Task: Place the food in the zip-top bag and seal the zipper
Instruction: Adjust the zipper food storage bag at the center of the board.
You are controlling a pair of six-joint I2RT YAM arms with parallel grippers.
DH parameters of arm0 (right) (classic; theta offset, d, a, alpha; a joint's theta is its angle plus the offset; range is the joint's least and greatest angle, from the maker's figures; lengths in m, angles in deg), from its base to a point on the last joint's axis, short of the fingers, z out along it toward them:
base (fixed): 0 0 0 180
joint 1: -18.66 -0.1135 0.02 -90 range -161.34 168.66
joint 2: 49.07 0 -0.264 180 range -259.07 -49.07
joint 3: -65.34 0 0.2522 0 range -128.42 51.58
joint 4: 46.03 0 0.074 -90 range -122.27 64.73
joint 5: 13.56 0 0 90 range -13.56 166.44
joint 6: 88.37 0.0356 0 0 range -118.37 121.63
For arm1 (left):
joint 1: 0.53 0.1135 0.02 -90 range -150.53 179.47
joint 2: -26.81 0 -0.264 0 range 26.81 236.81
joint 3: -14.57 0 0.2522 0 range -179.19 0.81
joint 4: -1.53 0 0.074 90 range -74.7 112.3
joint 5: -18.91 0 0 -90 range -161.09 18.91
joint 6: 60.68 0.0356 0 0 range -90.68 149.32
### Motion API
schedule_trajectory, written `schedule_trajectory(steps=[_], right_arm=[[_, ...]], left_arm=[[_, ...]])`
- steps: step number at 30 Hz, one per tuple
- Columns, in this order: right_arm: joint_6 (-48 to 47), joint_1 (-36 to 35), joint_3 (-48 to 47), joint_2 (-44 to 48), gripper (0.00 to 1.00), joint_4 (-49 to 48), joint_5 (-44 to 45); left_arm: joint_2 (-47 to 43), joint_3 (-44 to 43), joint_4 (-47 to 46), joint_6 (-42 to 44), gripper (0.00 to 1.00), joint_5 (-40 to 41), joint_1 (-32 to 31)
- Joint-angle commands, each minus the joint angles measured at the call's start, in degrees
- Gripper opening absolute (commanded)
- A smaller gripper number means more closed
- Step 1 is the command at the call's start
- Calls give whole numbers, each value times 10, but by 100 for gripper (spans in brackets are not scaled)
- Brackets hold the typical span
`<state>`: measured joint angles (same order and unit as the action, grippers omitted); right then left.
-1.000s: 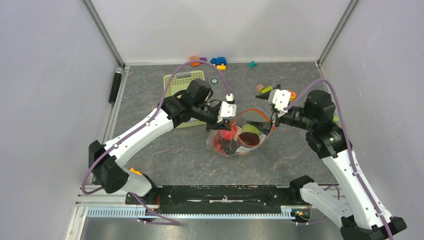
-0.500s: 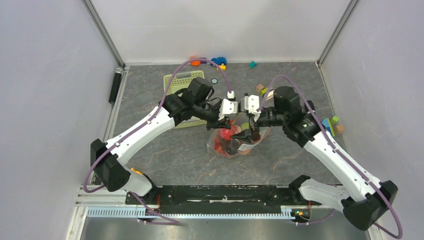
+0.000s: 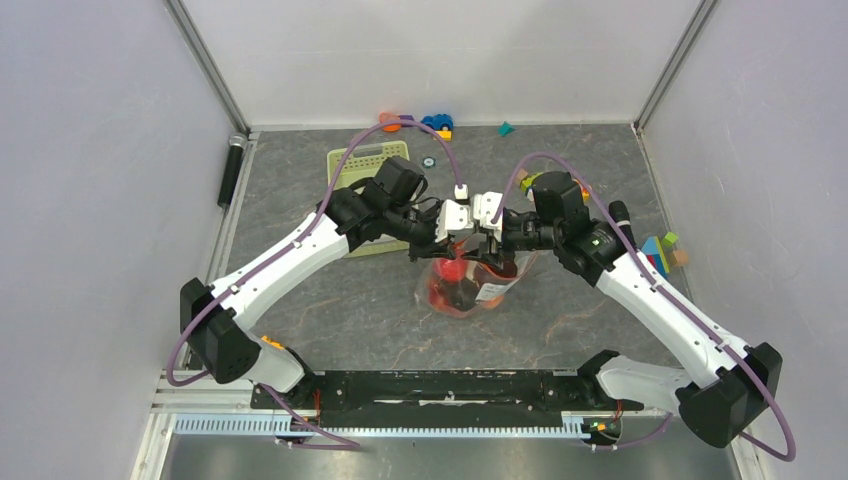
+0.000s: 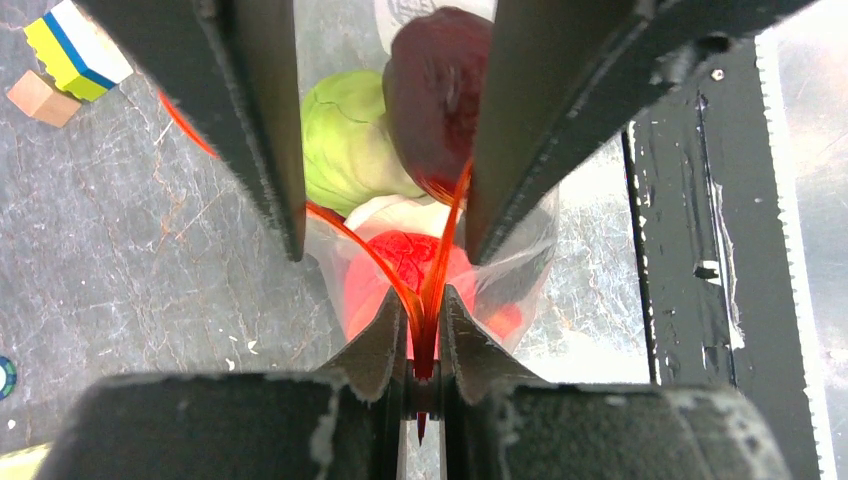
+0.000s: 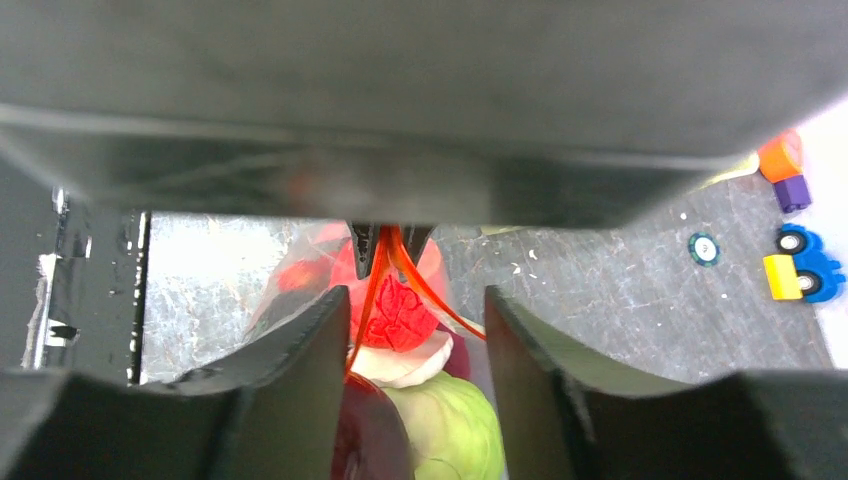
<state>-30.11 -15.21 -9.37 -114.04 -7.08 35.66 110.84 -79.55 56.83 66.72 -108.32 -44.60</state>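
Observation:
The clear zip-top bag lies mid-table with the food inside: a green cabbage, a dark purple piece and a red strawberry. My left gripper is shut on one end of the orange-red zipper, where its two strips meet. My right gripper faces it from the other side, close up. Its jaws stand apart astride the bag's mouth, and both zipper strips run between them, still spread. One strip touches its left finger. In the top view the two grippers almost meet above the bag.
A pale green slotted basket lies behind the left arm. A toy car and an orange toy sit by the back wall. Coloured blocks lie at the right, and more blocks lie near the bag.
My right arm has swung left from beside the bag to its mouth, right up against the left gripper, and its jaws have narrowed. The left gripper has kept its hold and place.

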Motion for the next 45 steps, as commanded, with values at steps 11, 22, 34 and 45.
schedule_trajectory(steps=[11,22,34,45], right_arm=[[-75,-3,28,8,54,29,-19],[-84,-3,34,-4,27,32,-28],[-23,-3,52,20,0,-26,-19],[64,-3,52,13,0,-72,10]], left_arm=[[-38,-5,-22,28,2,-51,-1],[-55,19,-29,56,2,-72,-1],[-128,156,-254,-173,87,57,-1],[-315,427,-526,-465,100,264,0]])
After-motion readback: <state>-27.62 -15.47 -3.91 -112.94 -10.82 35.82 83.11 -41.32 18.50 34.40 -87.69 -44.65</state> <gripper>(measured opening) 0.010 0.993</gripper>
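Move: The left fingers still pinch the zipper's left end. The stretch the right hand will shut on lies between its open fingers, about 1 cm back, 1 cm left and 1 cm below its hand point, and some 4 cm to the right of the left hand, level in depth and height. The food-filled bag's body hangs roughly 4 cm back, 2 cm left and 12 cm below the right hand. The basket is about 14 cm ahead, 22 cm left and 20 cm below the left hand. Right hand sinks some 2 cm, pinching the zipper; left hand lets go, withdrawing about 5 cm leftward. ##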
